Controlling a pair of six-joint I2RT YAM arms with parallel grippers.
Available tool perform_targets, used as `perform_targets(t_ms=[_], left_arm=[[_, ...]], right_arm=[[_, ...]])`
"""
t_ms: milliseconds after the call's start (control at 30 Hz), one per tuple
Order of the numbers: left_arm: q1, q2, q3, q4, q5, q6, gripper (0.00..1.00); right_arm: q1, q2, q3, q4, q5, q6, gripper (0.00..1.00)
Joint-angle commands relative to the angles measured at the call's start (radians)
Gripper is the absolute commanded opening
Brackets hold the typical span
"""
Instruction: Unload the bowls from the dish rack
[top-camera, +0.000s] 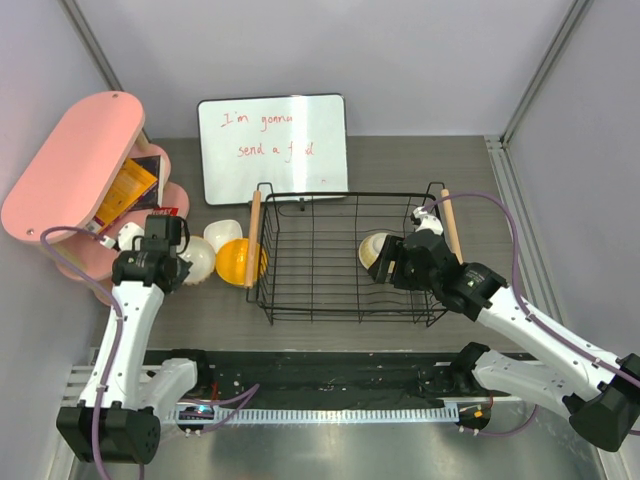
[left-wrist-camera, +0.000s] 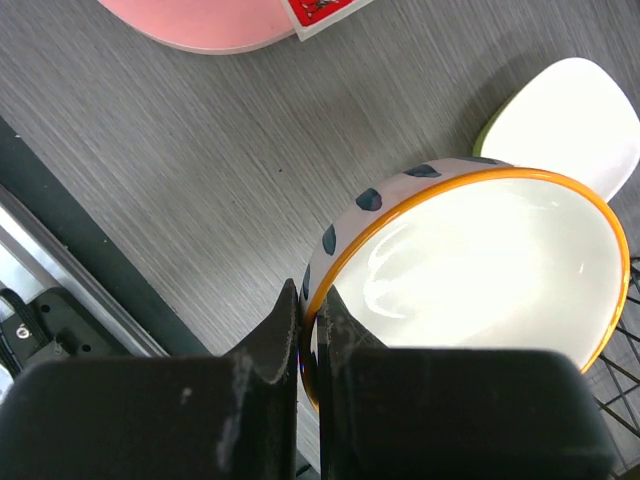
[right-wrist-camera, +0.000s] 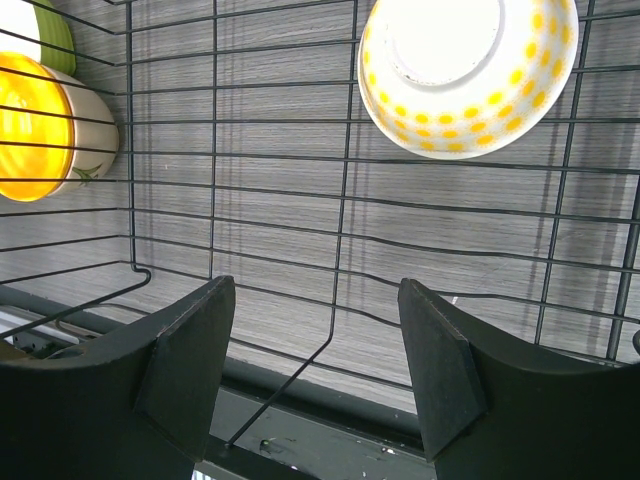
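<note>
The black wire dish rack stands mid-table with wooden handles on its left and right sides. One bowl, white with yellow dots, lies at the rack's right end, its dotted outside facing the right wrist camera. My right gripper is inside the rack just short of that bowl, open and holding nothing. Left of the rack, my left gripper is shut on the orange rim of a cream bowl with dark spots. An orange-yellow bowl and a white bowl sit beside it on the table.
A pink oval shelf with packets on it stands at the far left, close to the left arm. A small whiteboard leans behind the rack. Rack wires lie below the right gripper. A lime green bowl edge shows outside the rack.
</note>
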Motion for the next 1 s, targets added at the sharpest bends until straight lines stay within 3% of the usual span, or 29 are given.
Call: perform_targets(t_ms=[0, 100, 433, 733, 967], left_arm=[[-0.003, 0.030, 0.022, 0.137, 0.058, 0.060, 0.00], [-0.006, 0.136, 0.045, 0.186, 0.138, 0.111, 0.00], [-0.096, 0.266, 0.137, 0.243, 0.121, 0.166, 0.00], [-0.217, 0.435, 0.102, 0.307, 0.093, 0.157, 0.00], [-0.236, 0.443, 0.073, 0.320, 0.078, 0.150, 0.00]], right_arm=[[-0.005, -0.009, -0.003, 0.037, 0.016, 0.003, 0.72], [-0.005, -0.010, 0.004, 0.034, 0.011, 0.000, 0.72], [-0.005, -0.024, -0.037, 0.049, 0.008, 0.032, 0.72], [-0.005, -0.026, -0.003, 0.035, 0.013, 0.030, 0.72], [-0.005, -0.036, 0.014, 0.014, 0.030, 0.018, 0.72]])
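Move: The left hand holds the blue-spotted bowl by its rim. The yellow bowl, where it is being taken, stands about 8 cm ahead of the hand, 12 cm to its right and some 14 cm below. The white square bowl is roughly 6 cm beyond the yellow bowl and 4 cm left of it; the rack's left handle rises about 3 cm right of the yellow bowl. From the right hand the yellow bowl lies about 33 cm left, 8 cm ahead and 14 cm lower. Forward and to the right, about 8 cm each way, the left hand carries the blue-spotted bowl over to the yellow bowl. It dips slightly and levels off on the way, then sinks some 5 cm more into the yellow bowl's mouth, easing to a stop. The wrist turns clockwise by a good 20 degrees and tips steeper; the fingers keep their pinch on the rim. ##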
